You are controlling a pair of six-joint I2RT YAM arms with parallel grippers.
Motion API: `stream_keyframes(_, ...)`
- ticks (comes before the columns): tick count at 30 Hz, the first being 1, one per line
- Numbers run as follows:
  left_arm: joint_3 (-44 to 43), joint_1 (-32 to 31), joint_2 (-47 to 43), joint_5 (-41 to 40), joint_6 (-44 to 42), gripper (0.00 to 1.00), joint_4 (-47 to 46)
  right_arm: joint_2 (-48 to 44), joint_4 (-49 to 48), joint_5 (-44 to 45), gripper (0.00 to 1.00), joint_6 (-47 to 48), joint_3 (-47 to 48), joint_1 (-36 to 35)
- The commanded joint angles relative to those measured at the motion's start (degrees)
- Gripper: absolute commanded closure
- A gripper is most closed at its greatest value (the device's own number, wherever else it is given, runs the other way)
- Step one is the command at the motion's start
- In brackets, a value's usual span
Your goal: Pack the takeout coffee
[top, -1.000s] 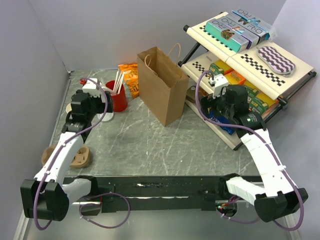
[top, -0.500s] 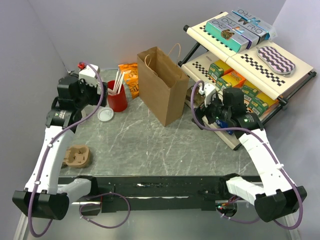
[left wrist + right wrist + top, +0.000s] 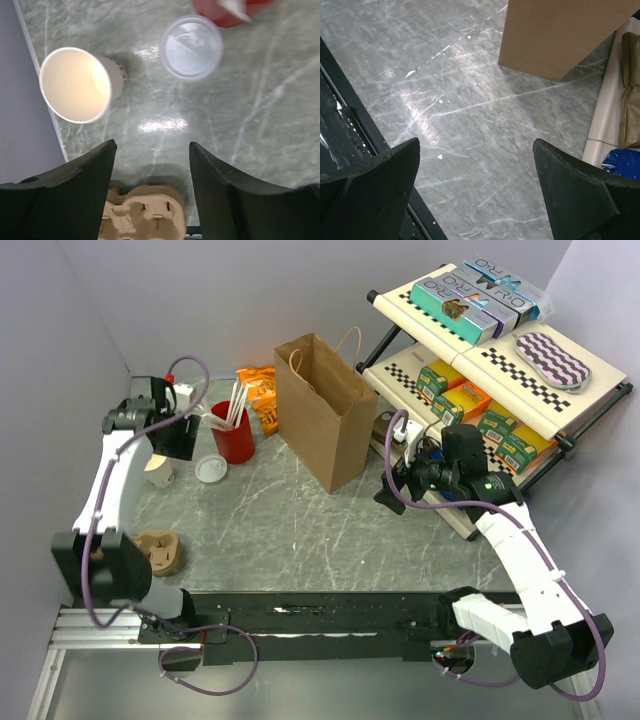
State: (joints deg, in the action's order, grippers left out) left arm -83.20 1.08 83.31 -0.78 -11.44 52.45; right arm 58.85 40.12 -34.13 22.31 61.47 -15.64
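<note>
The takeout coffee is in two parts: a white paper cup [image 3: 155,469] stands open, without its lid, near the left wall, and the white lid [image 3: 210,469] lies flat on the table beside it. Both show in the left wrist view, the cup [image 3: 75,85] and the lid [image 3: 191,47]. My left gripper [image 3: 182,445] is open and empty, held high above them [image 3: 152,145]. The brown paper bag [image 3: 322,410] stands open at the back centre. My right gripper [image 3: 386,495] is open and empty over bare table right of the bag [image 3: 476,142].
A red cup with white sticks [image 3: 235,432] stands just behind the lid. A brown pulp carrier tray [image 3: 158,552] lies at the near left, and also shows in the left wrist view [image 3: 145,215]. An orange snack bag [image 3: 262,392] lies left of the paper bag. A rack of boxes [image 3: 490,370] fills the right side.
My left arm has swung back toward the left wall, uncovering the lid and then the open cup. My right gripper has dropped and moved left toward the table.
</note>
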Motion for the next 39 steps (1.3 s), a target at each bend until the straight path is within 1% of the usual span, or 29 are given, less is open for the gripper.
stream_keyframes(1,-7.4,4.1,6.0,0.3,-2.3,0.35,3.5,-2.2,0.5,-2.3,0.0,0.3,-0.4,-0.5)
stream_keyframes(3,-10.6,4.7,10.4,0.3,-2.9,0.39,5.1,-2.9,0.9,-1.9,0.0,0.4,-0.7,-0.4)
stream_keyframes(5,-12.2,5.2,13.9,0.3,-3.5,0.4,5.6,-3.6,0.9,-1.7,0.0,0.5,-1.1,-0.5)
stream_keyframes(7,-13.5,5.5,15.5,-0.9,-3.6,0.41,5.0,-3.9,1.2,-1.5,0.0,0.6,-1.2,-0.4)
stream_keyframes(8,-13.7,5.8,16.7,-1.3,-3.8,0.43,4.5,-4.1,1.2,-1.4,0.0,0.5,-1.2,-0.4)
stream_keyframes(11,-13.6,6.2,18.4,-2.6,-4.6,0.47,3.3,-4.1,0.9,-1.0,0.0,0.6,-1.2,-0.5)
stream_keyframes(19,-10.4,7.2,19.8,-5.6,-6.7,0.5,-0.4,-3.4,0.8,-1.4,0.0,0.7,-1.3,-0.4)
stream_keyframes(21,-9.6,7.4,20.6,-5.8,-7.3,0.52,-0.7,-3.0,0.5,-1.6,0.0,0.5,-1.3,-0.5)
stream_keyframes(22,-9.4,7.4,20.8,-5.8,-7.8,0.56,-0.8,-2.7,0.4,-1.6,0.0,0.3,-1.2,-0.4)
stream_keyframes(26,-8.8,7.9,22.6,-5.6,-8.2,0.62,-0.6,-1.8,0.1,-1.4,0.0,0.5,-0.2,-0.5)
stream_keyframes(30,-7.9,8.1,22.4,-4.8,-8.3,0.66,-1.1,-1.4,0.1,-1.0,0.0,0.6,0.1,-0.5)
stream_keyframes(33,-7.4,8.1,22.2,-4.2,-8.3,0.77,-0.2,-1.2,0.0,-1.1,0.0,0.5,-0.2,-0.4)
stream_keyframes(34,-7.4,8.0,21.9,-4.0,-8.1,0.83,0.1,-1.3,-0.1,-1.2,0.0,0.5,-0.2,-0.4)
stream_keyframes(36,-7.2,8.0,21.3,-2.9,-7.5,0.91,1.8,-1.1,-0.2,-1.2,0.0,0.5,-0.3,-0.4)
stream_keyframes(37,-7.1,8.1,20.0,-2.5,-7.2,0.99,2.0,-1.1,-0.3,-1.1,0.0,0.5,-0.3,-0.4)
stream_keyframes(39,-5.4,8.0,17.7,-0.7,-6.6,0.99,3.0,-0.8,-0.4,-0.8,0.0,0.5,-0.2,-0.4)
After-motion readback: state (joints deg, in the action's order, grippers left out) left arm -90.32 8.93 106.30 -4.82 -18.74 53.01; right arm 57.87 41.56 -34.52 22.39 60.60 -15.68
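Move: The paper cup, standing mouth up, is about 11 cm to the left hand's left and 4 cm ahead, its middle some 14 cm below. The flat lid lies about 14 cm to the cup's right and about level with it; the red canister of straws is some 21 cm right of the cup and 7 cm farther out. The cup carrier sits roughly 20 cm nearer the robot than the cup and 5 cm left of it. From the right hand the cup is about 57 cm left, 14 cm ahead and 17 cm lower. Down by about 10 cm and leftward some 7 cm, the left hand comes to the cup's right-hand rim; the forward part, around 4 cm, is over early and the end is nearly straight down. The wrist tips the fingers roughly 15 degrees steeper while they close from two-thirds open to almost shut, pinching the rim with one finger inside the cup. ##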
